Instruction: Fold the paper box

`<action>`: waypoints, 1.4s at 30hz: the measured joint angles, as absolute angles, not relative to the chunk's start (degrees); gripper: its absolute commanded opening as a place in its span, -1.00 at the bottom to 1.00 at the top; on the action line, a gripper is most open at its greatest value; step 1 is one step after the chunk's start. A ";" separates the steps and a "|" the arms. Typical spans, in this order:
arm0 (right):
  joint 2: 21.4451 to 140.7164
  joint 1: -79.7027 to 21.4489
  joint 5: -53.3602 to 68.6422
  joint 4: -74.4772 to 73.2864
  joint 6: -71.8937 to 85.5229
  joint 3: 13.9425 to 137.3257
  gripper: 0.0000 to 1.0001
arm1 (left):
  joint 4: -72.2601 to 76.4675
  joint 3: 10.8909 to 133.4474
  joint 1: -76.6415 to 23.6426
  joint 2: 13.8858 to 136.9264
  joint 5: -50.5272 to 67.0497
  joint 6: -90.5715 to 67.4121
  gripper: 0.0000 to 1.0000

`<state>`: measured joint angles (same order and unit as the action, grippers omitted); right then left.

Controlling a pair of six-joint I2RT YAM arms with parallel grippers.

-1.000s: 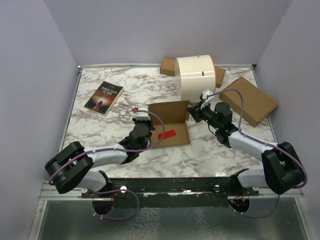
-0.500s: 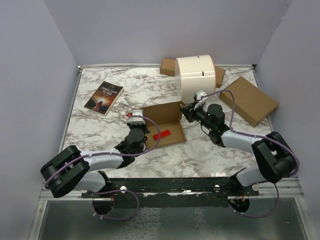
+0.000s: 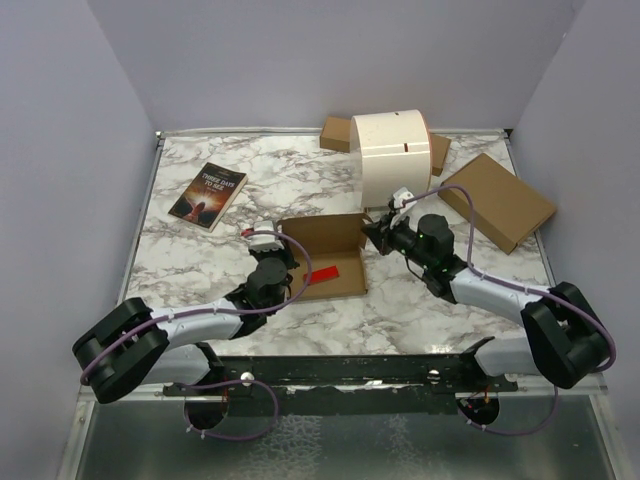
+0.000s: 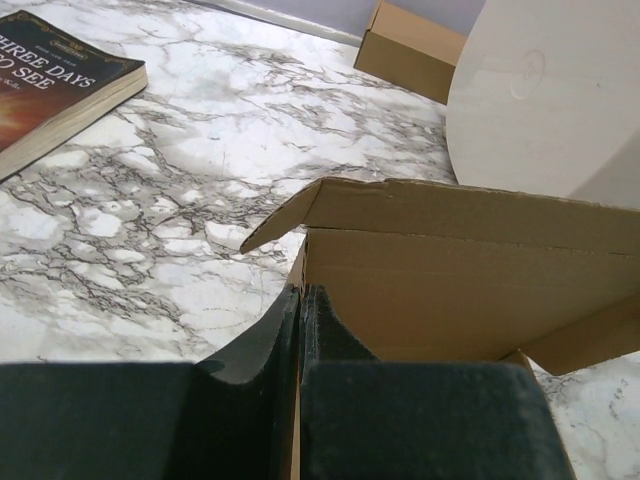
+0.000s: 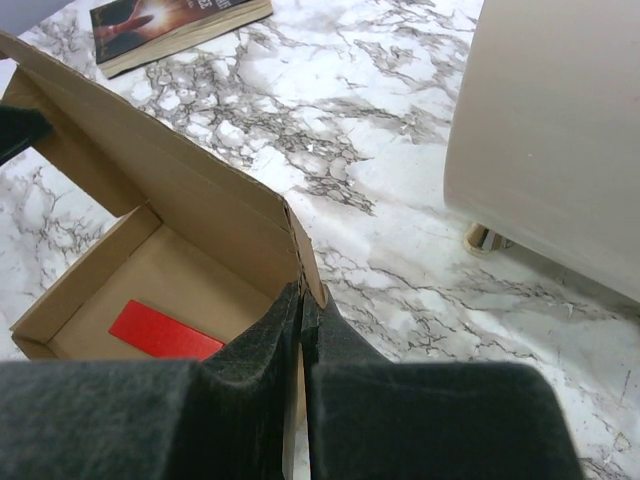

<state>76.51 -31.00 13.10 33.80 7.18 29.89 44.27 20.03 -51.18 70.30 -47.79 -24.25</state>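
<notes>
The paper box is a brown cardboard tray, open near the table's middle, with its back lid panel standing up and a red strip on its floor. My left gripper is shut on the left edge of the raised lid panel; in the left wrist view the fingertips pinch that thin edge. My right gripper is shut on the right end of the box. The right wrist view shows its jaws clamped on the cardboard corner, with the tray's inside and the red strip to the left.
A book lies at the back left. A large white cylinder stands just behind the box, with a small brown carton beside it. A bigger brown cardboard box lies at the back right.
Both grippers have shifted left and slightly nearer, carrying the paper box with them. Both grips stay shut.
</notes>
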 measured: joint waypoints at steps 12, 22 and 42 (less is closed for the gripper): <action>76.38 -32.14 11.51 32.67 9.41 30.26 -0.98 | 44.75 19.14 -51.90 69.78 -49.58 -26.00 -1.00; 87.00 -34.06 9.10 40.84 8.58 36.60 -0.98 | 46.48 18.90 -47.09 69.54 -48.69 -19.31 -1.00; 100.68 -36.10 -1.87 56.16 2.24 43.92 -0.97 | 53.65 23.90 -34.17 80.14 -32.71 -15.05 -1.00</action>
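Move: Both hands already have the box by its side walls near the back top corners. Its middle lies about 11 cm right, 5 back and 5 below the left hand, and some 10 cm left, 6 back of the right hand. The red block on its floor is roughly 9 cm right, 6 back of the left hand. From the right hand, the white drum stands some 18 cm ahead and 6 right; from the left, the book lies about 16 ahead, 23 left. Fingers still shut on the box's two side walls near the back corners, both hands carry the box forward and left together, left about 7 cm forward and 4 left, right about 9 forward and 5 left. They first ease left, then arc up and over, 2 to 3 cm at the top; the left sinks back to its starting height, the right stays slightly higher, its fingers tipping up some 15 degrees. ##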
